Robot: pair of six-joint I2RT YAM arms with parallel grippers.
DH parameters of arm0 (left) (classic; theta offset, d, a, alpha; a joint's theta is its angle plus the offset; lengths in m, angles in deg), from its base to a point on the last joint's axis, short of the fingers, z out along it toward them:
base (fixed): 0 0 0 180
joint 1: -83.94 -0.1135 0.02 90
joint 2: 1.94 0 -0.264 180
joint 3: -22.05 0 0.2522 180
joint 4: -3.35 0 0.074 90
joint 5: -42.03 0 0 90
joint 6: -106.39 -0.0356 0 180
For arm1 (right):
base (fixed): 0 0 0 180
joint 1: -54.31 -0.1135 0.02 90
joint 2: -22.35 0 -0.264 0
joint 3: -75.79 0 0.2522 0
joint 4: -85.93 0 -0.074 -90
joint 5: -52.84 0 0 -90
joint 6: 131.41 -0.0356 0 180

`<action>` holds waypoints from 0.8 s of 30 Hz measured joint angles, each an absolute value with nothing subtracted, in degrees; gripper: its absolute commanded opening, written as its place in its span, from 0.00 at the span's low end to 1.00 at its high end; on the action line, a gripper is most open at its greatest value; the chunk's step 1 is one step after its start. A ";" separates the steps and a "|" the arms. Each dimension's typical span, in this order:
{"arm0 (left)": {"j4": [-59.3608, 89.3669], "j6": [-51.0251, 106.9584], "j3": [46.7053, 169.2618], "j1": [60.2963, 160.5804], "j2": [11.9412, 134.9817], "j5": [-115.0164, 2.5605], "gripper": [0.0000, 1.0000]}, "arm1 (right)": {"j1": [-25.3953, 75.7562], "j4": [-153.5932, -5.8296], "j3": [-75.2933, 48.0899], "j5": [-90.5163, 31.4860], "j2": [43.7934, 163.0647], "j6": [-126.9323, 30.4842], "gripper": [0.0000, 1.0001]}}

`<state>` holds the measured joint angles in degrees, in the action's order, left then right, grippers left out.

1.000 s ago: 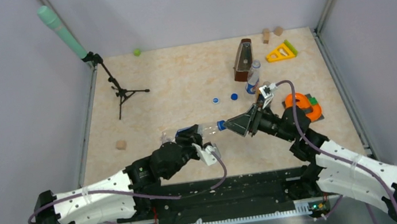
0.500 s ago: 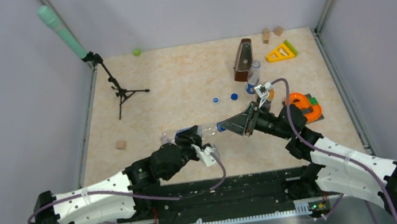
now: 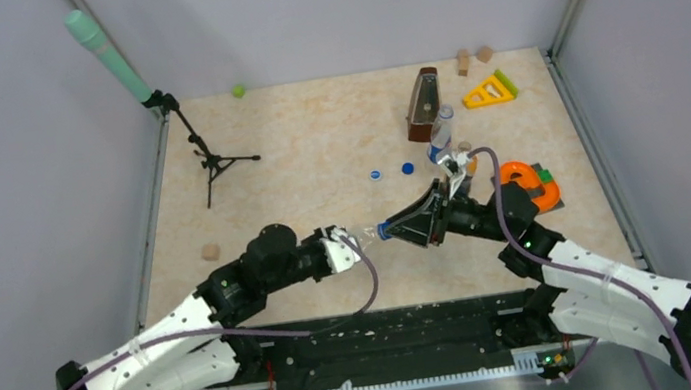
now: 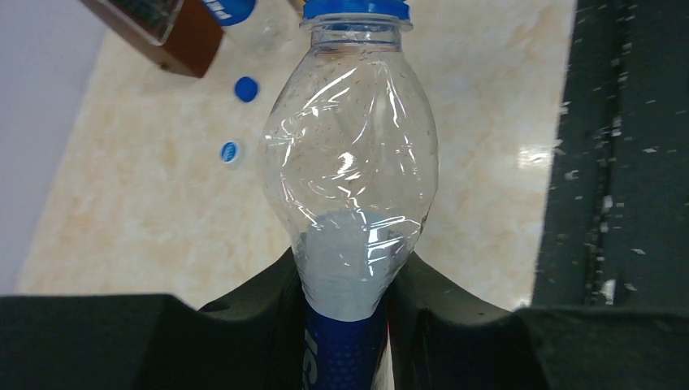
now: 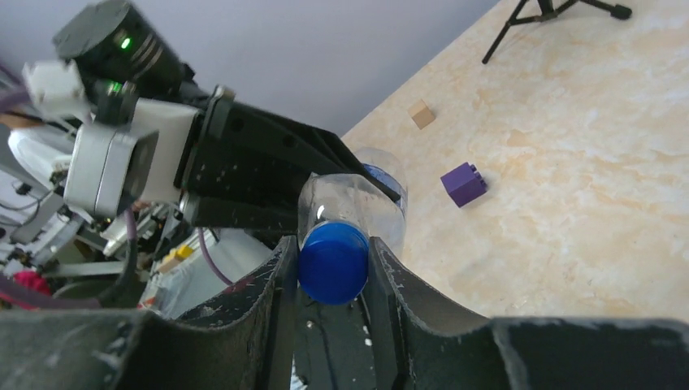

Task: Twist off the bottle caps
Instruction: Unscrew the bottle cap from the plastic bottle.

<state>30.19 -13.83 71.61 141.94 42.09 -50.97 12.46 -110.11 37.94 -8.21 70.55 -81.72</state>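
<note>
My left gripper [image 3: 340, 247] is shut on a clear plastic bottle [image 4: 349, 162] at its blue-labelled waist and holds it above the table, neck pointing right. The bottle's dark blue cap [image 5: 333, 262] sits between the fingers of my right gripper [image 5: 331, 272], which is shut on it; both pads touch the cap's rim. From above, the two grippers meet nose to nose at the cap [image 3: 383, 231]. Two loose bottle caps lie on the table behind them, a paler one [image 3: 375, 175] and a dark blue one [image 3: 408, 169].
Another bottle [image 3: 440, 137] stands beside a brown box [image 3: 422, 104] at the back right. An orange toy [image 3: 525, 183] lies right of my right wrist. A tripod [image 3: 210, 157] stands at the back left. A wooden cube [image 3: 211, 252] and a purple cube [image 5: 464, 184] lie on the table.
My right gripper has shut on the bottle's cap. The left arm has turned at the wrist, holding the bottle roughly in place.
</note>
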 measured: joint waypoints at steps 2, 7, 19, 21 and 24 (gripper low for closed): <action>32.55 -11.29 73.66 137.48 43.14 -59.30 0.00 | 12.48 -110.94 37.94 -7.16 70.29 -79.89 0.02; 40.15 -5.96 80.68 130.46 49.87 -74.73 0.00 | 12.75 -111.51 38.02 -5.58 69.26 -75.65 0.04; 52.05 -4.76 88.11 128.73 56.32 -81.99 0.00 | 13.07 -110.98 39.64 -2.81 68.46 -72.41 0.49; 48.29 -4.89 85.86 128.89 53.80 -80.50 0.00 | 12.90 -109.91 39.66 -3.25 68.06 -72.50 0.56; 40.85 -6.36 80.15 128.87 47.20 -76.59 0.00 | 12.46 -108.43 39.99 -4.64 67.06 -73.35 0.61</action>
<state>40.85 -6.36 80.15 128.87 47.20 -76.59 12.46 -108.43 39.99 -4.64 67.06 -73.35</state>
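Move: The blue cap of the plastic bottle is already pinched between my right fingertips, right at that hand's point. From my left hand, which grips the bottle by its label, the cap lies about 8 cm to the right, 1 cm ahead and 6 cm up. On the table some 22 cm below my right hand, two loose caps lie about 22 cm ahead of it, one roughly 9 cm right, the other 1 cm right; a purple block lies 22 cm left and 6 cm ahead. I twist the bottle against the held cap: my left hand keeps its grip, draws back some 3.5 cm and rolls its fingers downward about 30 degrees, while my right hand counter-turns some 10 degrees, fingers still pinching. Then my right fingers open and let go of the cap, that hand ending slightly back and lower, as my left hand turns partly back, coming forward and up. ##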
